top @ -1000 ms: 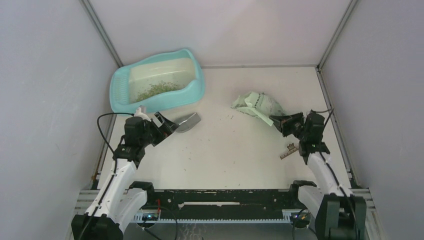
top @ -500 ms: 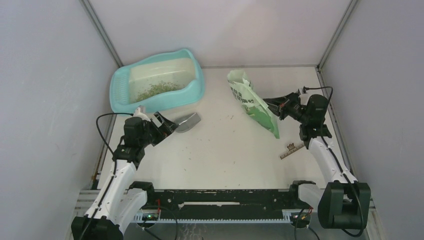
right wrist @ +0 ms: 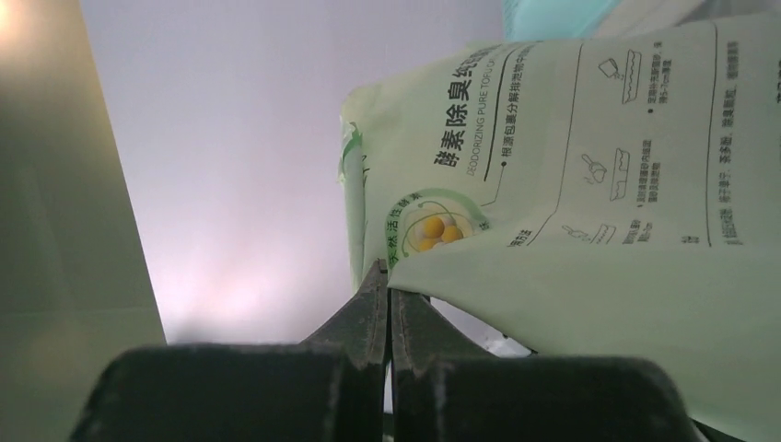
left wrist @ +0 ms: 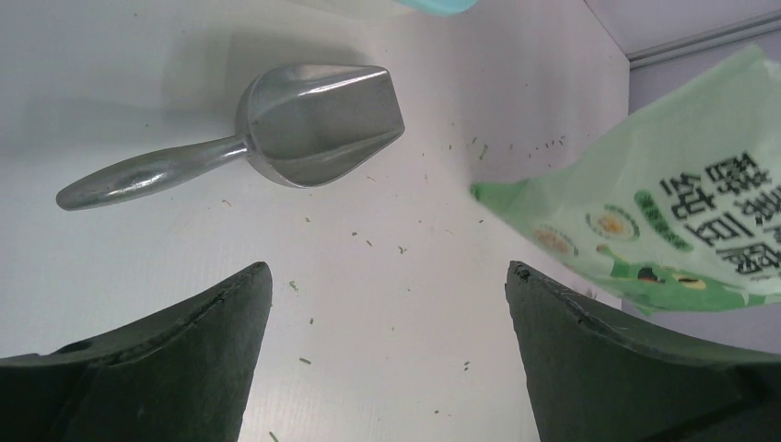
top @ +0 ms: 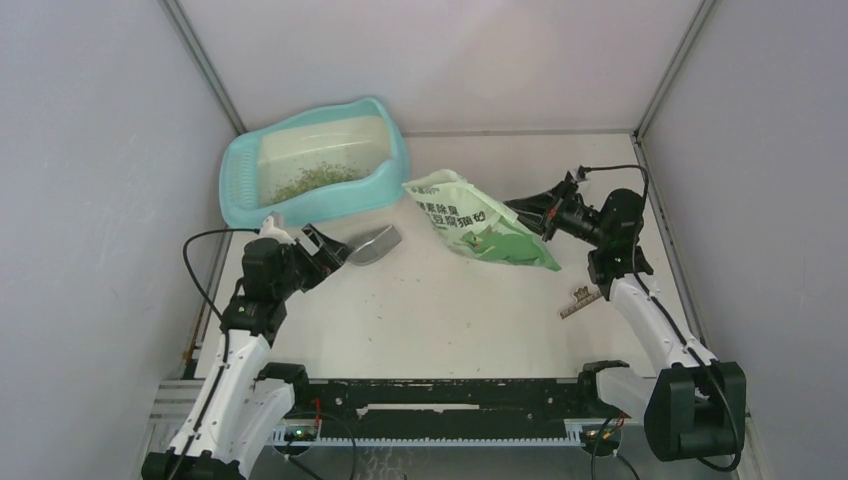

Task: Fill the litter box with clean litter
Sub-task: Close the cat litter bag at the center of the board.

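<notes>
The turquoise litter box (top: 238, 186) stands at the back left, with a thin patch of litter (top: 314, 180) on its cream floor. My right gripper (top: 516, 211) is shut on the edge of the green printed bag (top: 476, 226), which hangs lifted and tilted over the table's middle, its far end near the box's right corner. In the right wrist view the shut gripper (right wrist: 385, 276) pinches the bag (right wrist: 589, 175). My left gripper (top: 326, 246) is open and empty just short of the metal scoop (top: 376, 243); in its own view the gripper (left wrist: 387, 269) faces the scoop (left wrist: 308, 120).
Stray granules (left wrist: 402, 249) are scattered on the white table around the scoop. A small clip-like strip (top: 580, 301) lies by the right arm. Grey walls close in on both sides and at the back. The bag's corner (left wrist: 663, 221) shows in the left wrist view.
The right arm has raised the bag off the table and swung it left toward the litter box, the bag unfolding as it went. The left arm has barely shifted.
</notes>
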Controlling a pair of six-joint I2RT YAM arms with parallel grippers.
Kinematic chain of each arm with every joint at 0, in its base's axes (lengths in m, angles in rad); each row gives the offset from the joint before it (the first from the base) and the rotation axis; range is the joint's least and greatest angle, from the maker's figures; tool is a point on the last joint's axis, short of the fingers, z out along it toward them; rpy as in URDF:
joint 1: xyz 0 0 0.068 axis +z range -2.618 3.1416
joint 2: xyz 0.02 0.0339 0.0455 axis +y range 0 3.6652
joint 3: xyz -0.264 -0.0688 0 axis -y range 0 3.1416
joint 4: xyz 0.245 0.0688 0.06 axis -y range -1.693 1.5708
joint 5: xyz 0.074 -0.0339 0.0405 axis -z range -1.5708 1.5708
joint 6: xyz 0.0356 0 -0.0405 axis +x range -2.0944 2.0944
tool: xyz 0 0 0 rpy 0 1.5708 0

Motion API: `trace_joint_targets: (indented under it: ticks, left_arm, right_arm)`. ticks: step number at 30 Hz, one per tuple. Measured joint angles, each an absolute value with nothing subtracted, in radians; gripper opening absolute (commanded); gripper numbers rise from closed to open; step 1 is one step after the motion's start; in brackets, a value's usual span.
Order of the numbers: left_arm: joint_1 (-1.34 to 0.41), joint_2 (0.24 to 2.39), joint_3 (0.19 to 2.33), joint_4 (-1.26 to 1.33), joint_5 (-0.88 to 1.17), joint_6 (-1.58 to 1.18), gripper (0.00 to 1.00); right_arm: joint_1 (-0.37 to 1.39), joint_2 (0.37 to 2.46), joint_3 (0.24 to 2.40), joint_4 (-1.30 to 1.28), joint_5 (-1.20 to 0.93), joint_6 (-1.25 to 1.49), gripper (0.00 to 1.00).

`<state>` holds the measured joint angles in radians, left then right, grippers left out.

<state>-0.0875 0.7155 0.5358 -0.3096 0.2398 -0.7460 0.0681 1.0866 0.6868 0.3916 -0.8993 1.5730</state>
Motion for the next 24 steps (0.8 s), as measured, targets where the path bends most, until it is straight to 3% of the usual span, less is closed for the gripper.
trace_joint_targets:
  ticks: [13,18,24]
  left_arm:
    - [-0.093,0.665,0.471,-0.254,0.271,-0.744,0.99]
    - [-0.2,0.619,0.402,-0.159,0.283,-0.743,0.98]
    - [-0.309,0.648,0.402,-0.077,0.266,-0.741,0.98]
  right_arm:
    - [0.006,1.002,0.575,0.421,-1.015,1.544,0.0]
    - [-0.08,0.993,0.507,0.423,-1.058,1.502,0.01]
    - [-0.141,0.96,0.488,0.282,-1.076,1.366,0.43]
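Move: The cat litter bag already hangs from the right hand's shut fingers, its middle some 7 cm to that hand's left, about 1 cm back and 8 cm below. From the open left hand, the bag's middle is roughly 28 cm right, 2 cm ahead and 6 cm higher. The metal scoop lies about 7 cm ahead of the left hand, 3 cm right and 15 cm below. Right hand lowers the bag 6 cm, drawing right, fingers parting; wide-open left swings right 6 cm towards it. ##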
